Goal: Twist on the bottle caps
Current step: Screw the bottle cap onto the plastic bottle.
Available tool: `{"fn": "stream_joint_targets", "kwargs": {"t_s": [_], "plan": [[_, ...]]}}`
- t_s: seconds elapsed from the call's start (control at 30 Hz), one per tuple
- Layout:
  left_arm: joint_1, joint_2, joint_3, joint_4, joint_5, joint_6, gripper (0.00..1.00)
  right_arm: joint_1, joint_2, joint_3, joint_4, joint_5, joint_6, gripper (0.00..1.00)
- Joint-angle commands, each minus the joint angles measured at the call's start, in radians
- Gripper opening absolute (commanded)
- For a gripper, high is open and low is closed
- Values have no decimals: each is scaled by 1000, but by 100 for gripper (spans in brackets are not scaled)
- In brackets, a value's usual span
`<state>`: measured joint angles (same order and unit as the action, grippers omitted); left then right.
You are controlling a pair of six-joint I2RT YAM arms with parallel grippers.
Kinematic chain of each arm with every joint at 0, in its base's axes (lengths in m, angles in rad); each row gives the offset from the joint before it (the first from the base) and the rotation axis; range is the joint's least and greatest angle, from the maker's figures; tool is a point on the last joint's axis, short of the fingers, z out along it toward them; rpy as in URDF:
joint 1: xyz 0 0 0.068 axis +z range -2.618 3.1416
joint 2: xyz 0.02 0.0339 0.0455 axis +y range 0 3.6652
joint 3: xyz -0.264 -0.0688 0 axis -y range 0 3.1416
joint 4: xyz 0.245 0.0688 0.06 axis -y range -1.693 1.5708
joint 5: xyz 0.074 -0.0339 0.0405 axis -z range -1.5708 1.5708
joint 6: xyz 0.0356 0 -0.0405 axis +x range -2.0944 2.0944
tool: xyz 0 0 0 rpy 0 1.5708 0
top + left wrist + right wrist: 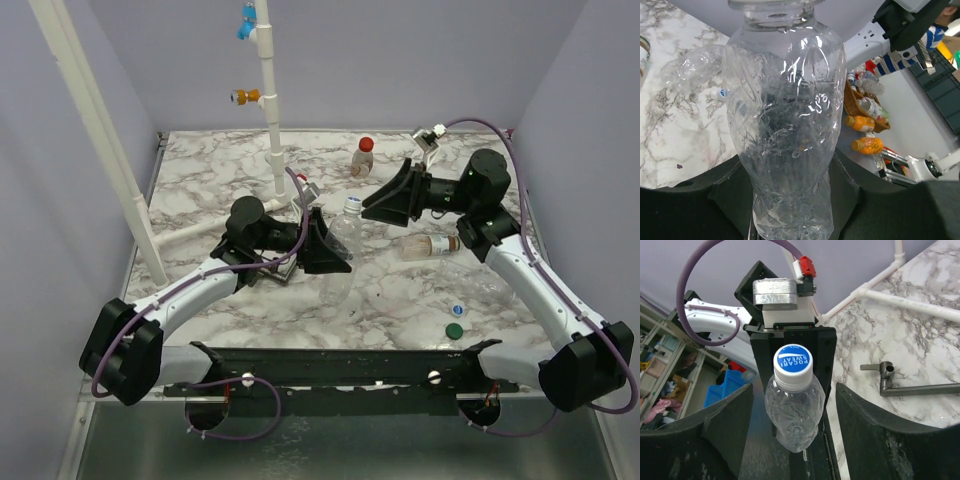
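My left gripper (pixel 325 245) is shut on a clear bottle (pixel 345 232), holding it off the marble table (pixel 400 300). In the left wrist view the bottle (pixel 785 115) fills the space between the jaws of my left gripper (pixel 790 200). A white-and-blue cap (pixel 792 362) sits on its neck. My right gripper (pixel 794 390) is open, its fingers (pixel 875 425) standing either side of the cap without touching it. On the table near the front lie a green cap (pixel 454 330) and a white-and-blue cap (pixel 457 310). At the back stands a bottle with a red cap (pixel 363 157).
A reddish-labelled bottle (pixel 430 245) lies under the right arm, and another clear bottle (pixel 490 285) lies on its side nearby. A white pipe stand (pixel 270 110) with orange and blue fittings rises at the back. A grey metal handle (pixel 910 386) lies on the table.
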<state>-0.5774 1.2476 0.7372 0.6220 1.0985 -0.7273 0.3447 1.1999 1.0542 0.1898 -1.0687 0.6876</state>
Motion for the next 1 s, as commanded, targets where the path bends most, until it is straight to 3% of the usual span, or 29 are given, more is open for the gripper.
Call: {"fn": "stream_joint_targets", "kwargs": {"t_s": [0.0, 0.37, 0.53, 0.87, 0.97], "plan": [[2, 25, -12, 135, 77, -91, 0, 41, 35, 12, 104, -34, 51, 67], [-6, 45, -22, 169, 87, -119, 0, 60, 51, -5, 235, 21, 154, 63], [-7, 53, -21, 174, 80, -121, 0, 82, 55, 9, 214, 32, 147, 57], [-6, 64, -42, 174, 51, -115, 0, 93, 35, 47, 41, 128, 78, 23], [0, 53, -40, 21, -73, 10, 0, 102, 32, 98, -151, 255, -5, 9]]}}
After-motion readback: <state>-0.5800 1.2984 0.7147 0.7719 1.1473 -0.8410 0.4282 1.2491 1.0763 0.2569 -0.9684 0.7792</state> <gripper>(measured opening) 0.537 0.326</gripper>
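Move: The white-and-blue bottle cap, already on the neck of the plastic bottle, lies about 4 cm to the right hand's left, at roughly its height and neither ahead nor back. The left hand grips that bottle leaning forward; the cap is some 6 cm ahead of the left hand, 8 above and 1 to its right. From the right hand, the red-capped bottle stands about 32 cm ahead and 3 right, the brown-label bottle lies 10 ahead and 20 right, both well below. The right fingers come in on either side of the cap and pinch it, closing to about half their starting gap after the hand has slid some 2.5 cm left onto it, fingers still pointing left. On the way that hand rises about 1.5 cm, then eases back down by half of that as the fingers close. The left hand stays almost in place and keeps its grip on the bottle. ##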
